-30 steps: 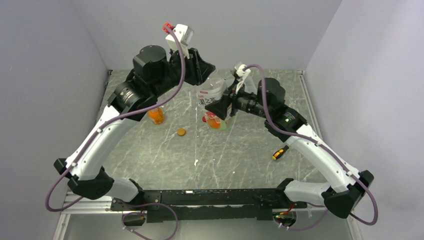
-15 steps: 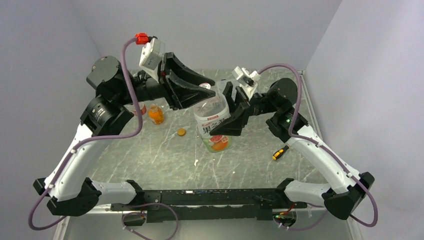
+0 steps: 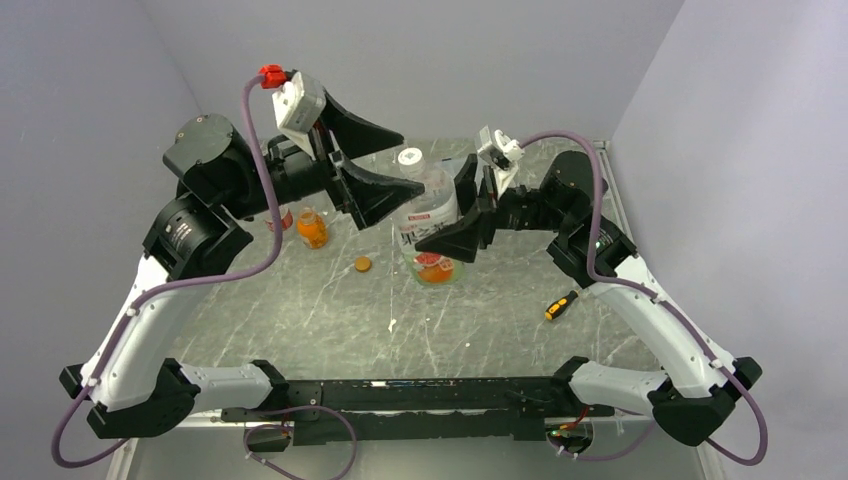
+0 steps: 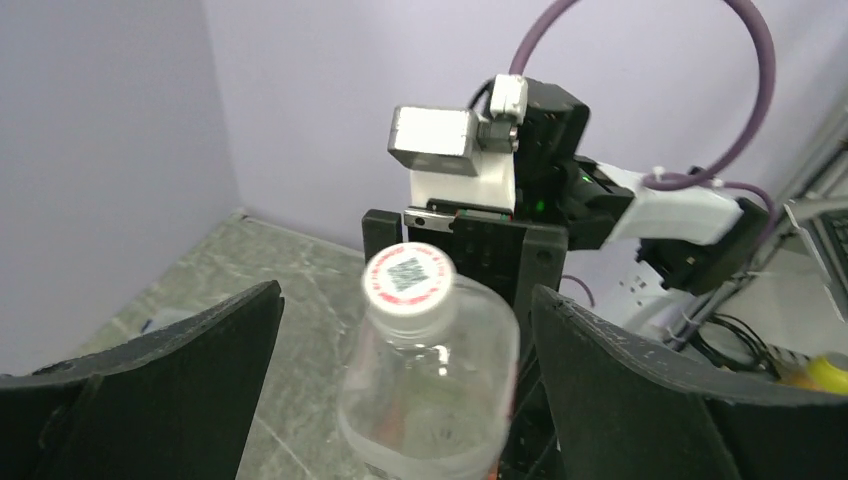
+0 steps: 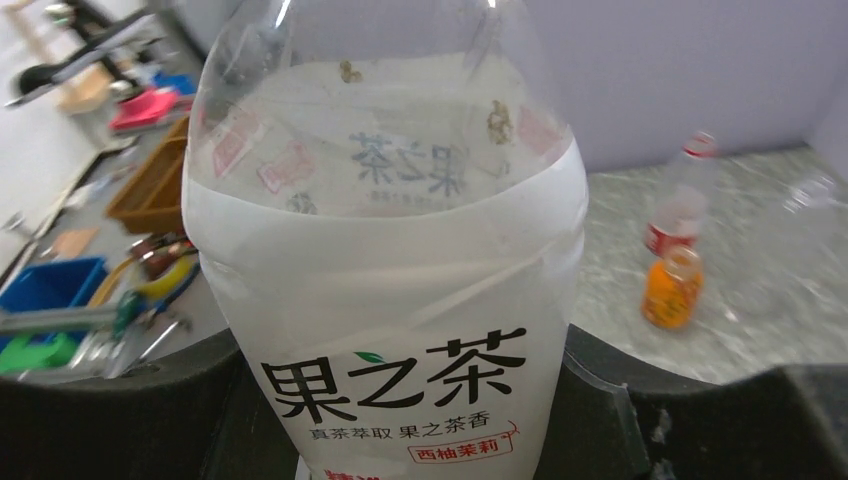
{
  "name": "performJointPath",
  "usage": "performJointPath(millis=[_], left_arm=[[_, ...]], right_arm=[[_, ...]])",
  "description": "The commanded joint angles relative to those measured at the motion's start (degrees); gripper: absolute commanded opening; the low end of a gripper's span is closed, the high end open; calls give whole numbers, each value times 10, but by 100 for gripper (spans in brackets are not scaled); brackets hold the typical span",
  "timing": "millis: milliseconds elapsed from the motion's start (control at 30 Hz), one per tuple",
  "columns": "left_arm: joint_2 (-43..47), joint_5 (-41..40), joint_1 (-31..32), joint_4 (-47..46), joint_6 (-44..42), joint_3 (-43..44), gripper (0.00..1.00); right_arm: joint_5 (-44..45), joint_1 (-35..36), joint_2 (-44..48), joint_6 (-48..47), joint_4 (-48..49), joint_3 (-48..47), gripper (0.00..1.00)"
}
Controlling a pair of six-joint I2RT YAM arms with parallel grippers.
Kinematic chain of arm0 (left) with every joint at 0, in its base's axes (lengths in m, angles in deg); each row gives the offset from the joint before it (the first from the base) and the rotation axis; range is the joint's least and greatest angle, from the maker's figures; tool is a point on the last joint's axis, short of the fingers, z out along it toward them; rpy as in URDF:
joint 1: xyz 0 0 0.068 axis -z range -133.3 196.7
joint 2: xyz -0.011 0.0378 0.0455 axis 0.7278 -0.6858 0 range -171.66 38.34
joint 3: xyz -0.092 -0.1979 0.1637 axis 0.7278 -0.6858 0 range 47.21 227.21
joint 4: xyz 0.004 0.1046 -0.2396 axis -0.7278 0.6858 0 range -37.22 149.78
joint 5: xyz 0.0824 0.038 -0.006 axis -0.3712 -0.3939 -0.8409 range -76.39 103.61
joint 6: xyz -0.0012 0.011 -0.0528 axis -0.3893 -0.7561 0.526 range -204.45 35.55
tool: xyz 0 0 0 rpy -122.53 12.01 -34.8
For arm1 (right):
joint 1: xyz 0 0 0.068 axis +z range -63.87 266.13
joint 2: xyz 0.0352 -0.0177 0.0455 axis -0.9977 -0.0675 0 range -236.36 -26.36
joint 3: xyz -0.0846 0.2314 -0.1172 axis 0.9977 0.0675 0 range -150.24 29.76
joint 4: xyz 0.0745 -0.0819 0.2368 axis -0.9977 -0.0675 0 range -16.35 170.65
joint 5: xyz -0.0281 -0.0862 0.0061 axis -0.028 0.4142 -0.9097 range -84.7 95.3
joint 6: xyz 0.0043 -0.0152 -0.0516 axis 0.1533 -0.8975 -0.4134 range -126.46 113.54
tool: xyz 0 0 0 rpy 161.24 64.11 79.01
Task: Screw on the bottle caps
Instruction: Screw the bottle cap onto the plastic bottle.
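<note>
My right gripper (image 3: 452,212) is shut on the white-labelled bottle (image 3: 430,215), holding it tilted above the table; in the right wrist view the bottle (image 5: 400,300) fills the space between the black fingers (image 5: 640,400). A whitish cap (image 3: 410,157) with a red ring sits on its neck. My left gripper (image 3: 408,160) is open, its jaws standing wide on either side of the cap (image 4: 408,277) without touching it. An orange cap (image 3: 362,264) lies loose on the table. A squat orange bottle (image 3: 312,230) and a red-labelled bottle (image 5: 680,215) stand at the back left.
A screwdriver with an orange and black handle (image 3: 560,304) lies on the right of the marble-patterned table (image 3: 480,320). Grey walls close in the back and both sides.
My left gripper has opened and let go of the whitish cap, which stays on the bottle's neck. The right gripper has carried the bottle a little back and up.
</note>
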State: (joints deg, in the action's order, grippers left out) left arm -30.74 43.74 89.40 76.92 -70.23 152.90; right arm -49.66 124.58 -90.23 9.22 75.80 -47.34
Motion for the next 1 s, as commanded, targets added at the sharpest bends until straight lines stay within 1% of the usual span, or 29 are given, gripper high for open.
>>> performJointPath(millis=[0,67,133,167,233,333,433,500,633,833,967], left_arm=[[3,-94,-2,10,-19,28,100],[5,-133,-3,-3,-11,19,99],[3,-198,-3,-8,-1,17,99],[-2,-236,-3,-4,5,22,99],[-20,-284,-2,12,8,38,96],[-53,-300,-3,40,17,71,91],[-89,-336,-2,78,22,111,86],[-111,-358,-2,99,27,136,84],[-130,-391,-1,123,33,147,79],[-130,-454,0,127,31,122,71],[-135,-467,1,134,32,120,68]], right_arm=[[192,5,7,-42,-49,-12,18],[246,9,3,-40,-51,-9,17],[309,18,0,-38,-48,-4,16],[337,23,-1,-37,-43,-1,16],[382,35,-8,-38,-42,1,16],[448,55,-29,-43,-55,-10,15],[496,74,-50,-50,-66,-20,15],[521,87,-60,-54,-69,-24,15],[548,102,-76,-58,-78,-35,14],[573,106,-88,-59,-79,-40,14],[573,107,-92,-61,-77,-42,14]])
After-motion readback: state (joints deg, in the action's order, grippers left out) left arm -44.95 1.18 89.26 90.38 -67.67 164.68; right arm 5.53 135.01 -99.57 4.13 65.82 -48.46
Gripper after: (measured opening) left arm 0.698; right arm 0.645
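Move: The open left gripper already has the white bottle cap lined up between its fingertips: about 2 cm to its right, level fore and aft, and 1 cm higher. On the table some 55 cm below, the yellow cap lies roughly 15 cm ahead and 10 cm left of the left hand, and the orange bottle some 21 cm ahead and 21 cm left. For the right hand, gripping the plastic bottle's body, the cap is about 13 cm above and 2 cm left. Swing both grippers forward together. Bring the left about 15 cm forward and, in the second half, some 5 cm down, turning it counter-clockwise some 40 degrees and tipping its fingers downward while they close partway around the cap, without gripping yet. With the right, keep the grip on the bottle and carry it forward and down, turning it clockwise and tipping the fingers down. ##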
